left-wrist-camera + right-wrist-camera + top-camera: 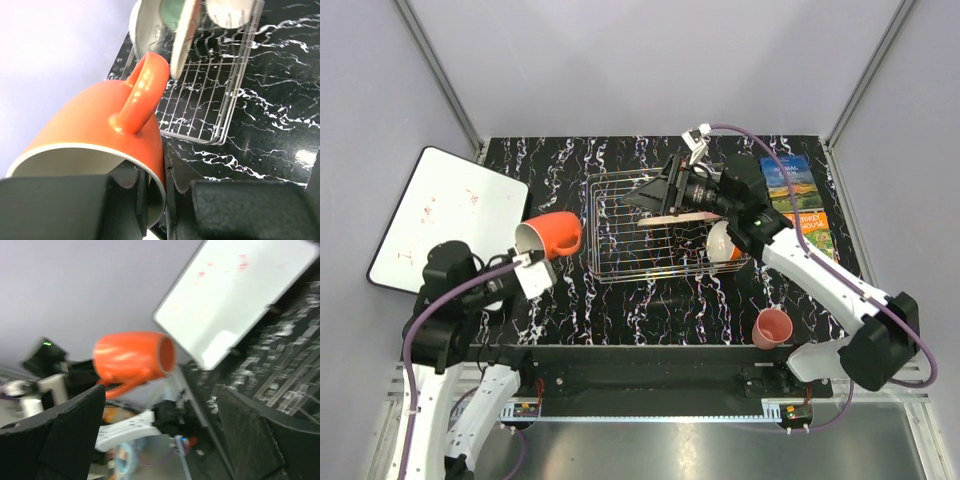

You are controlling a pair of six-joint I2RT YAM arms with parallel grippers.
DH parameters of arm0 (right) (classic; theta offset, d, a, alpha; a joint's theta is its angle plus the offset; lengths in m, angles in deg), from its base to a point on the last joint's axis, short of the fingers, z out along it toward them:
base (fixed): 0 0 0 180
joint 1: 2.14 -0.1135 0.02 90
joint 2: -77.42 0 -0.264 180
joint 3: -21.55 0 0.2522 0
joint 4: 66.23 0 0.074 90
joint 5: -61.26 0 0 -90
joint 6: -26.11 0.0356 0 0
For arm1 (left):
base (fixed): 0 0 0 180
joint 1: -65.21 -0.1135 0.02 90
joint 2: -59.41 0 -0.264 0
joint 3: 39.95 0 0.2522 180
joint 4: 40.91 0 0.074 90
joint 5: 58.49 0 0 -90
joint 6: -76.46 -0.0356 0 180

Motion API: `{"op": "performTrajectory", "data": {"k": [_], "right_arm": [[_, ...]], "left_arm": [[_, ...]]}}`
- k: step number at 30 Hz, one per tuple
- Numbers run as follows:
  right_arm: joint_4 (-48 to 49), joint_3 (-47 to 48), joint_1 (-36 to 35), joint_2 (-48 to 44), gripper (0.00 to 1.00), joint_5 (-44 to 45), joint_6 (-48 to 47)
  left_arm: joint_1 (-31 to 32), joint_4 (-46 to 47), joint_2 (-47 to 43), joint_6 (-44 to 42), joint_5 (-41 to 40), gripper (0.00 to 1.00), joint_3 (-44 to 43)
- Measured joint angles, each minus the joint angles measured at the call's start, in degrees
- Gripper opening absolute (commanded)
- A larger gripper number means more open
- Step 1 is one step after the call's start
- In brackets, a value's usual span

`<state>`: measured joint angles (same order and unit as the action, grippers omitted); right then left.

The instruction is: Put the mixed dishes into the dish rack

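My left gripper (528, 256) is shut on the rim of the orange-red handled mug (556, 233), one finger inside and one outside (156, 194), holding it tilted just left of the silver wire dish rack (620, 250). The mug (95, 135) fills the left wrist view; beyond it the rack (210, 105) holds a white plate (144, 27), a mint-green bowl (173, 12) and the pink-and-cream plate (184, 40) on edge. My right gripper (645, 195) hovers over the rack, open and empty (160, 415). The orange bowl (724, 243) sits at the rack's right end. The pink cup (772, 328) stands on the table, front right.
A white board (445, 215) lies at the left table edge; it also shows in the right wrist view (240, 295). Two colourful books (792, 190) lie at the back right. The table is black marble-patterned, with grey walls around it.
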<state>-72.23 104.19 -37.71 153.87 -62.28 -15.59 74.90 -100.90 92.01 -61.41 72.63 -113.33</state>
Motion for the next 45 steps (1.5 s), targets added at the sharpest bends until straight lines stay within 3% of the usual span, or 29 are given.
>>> {"op": "performTrajectory", "data": {"k": [5,15,24,35,45], "right_arm": [[13.0,-2.9,0.0,4.5,1.0,-6.7,12.1],[26.2,-3.4,0.0,11.0,1.0,-10.9,20.6],[39.6,-3.3,-0.2,21.0,1.0,-11.9,30.5],[57.9,-5.3,-1.3,22.8,1.0,-10.9,41.9],[60.0,-5.3,-4.8,24.8,1.0,-10.9,43.1]], "left_arm": [[0.1,3.6,-4.8,-5.5,3.9,0.0,5.6],[2.0,11.9,-1.7,-18.1,7.8,0.0,5.8],[11.0,14.4,3.5,-19.3,3.8,0.0,5.8],[15.0,15.8,4.4,-19.4,-0.7,0.0,5.9],[18.0,16.5,5.6,-19.3,-4.1,0.0,6.7]]}}
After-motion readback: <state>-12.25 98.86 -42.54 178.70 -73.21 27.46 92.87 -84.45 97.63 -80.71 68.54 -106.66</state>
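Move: The orange mug, pinched by its rim in the left fingers, lies about 18 cm to the left of the open right gripper, 6 cm nearer the bases and a touch lower. From the left hand, that gripper is some 23 cm to the right, 9 cm ahead and 4 cm higher. The dish rack's middle is about 18 cm ahead, 28 cm right and 25 cm below the left hand. The upright pink plate stands roughly 5 cm ahead, 7 cm right and 24 cm below the right hand. The mug, still pinched by the rim, is carried base-first about 6 cm right and slightly forward by the left hand, which swings some 20 degrees clockwise while its fingertips tip upward. The right hand comes to meet it, about 6 cm left then slightly back, with a brief dip on the way, rolling and turning counter-clockwise, its fingers staying wide open around the base end. ##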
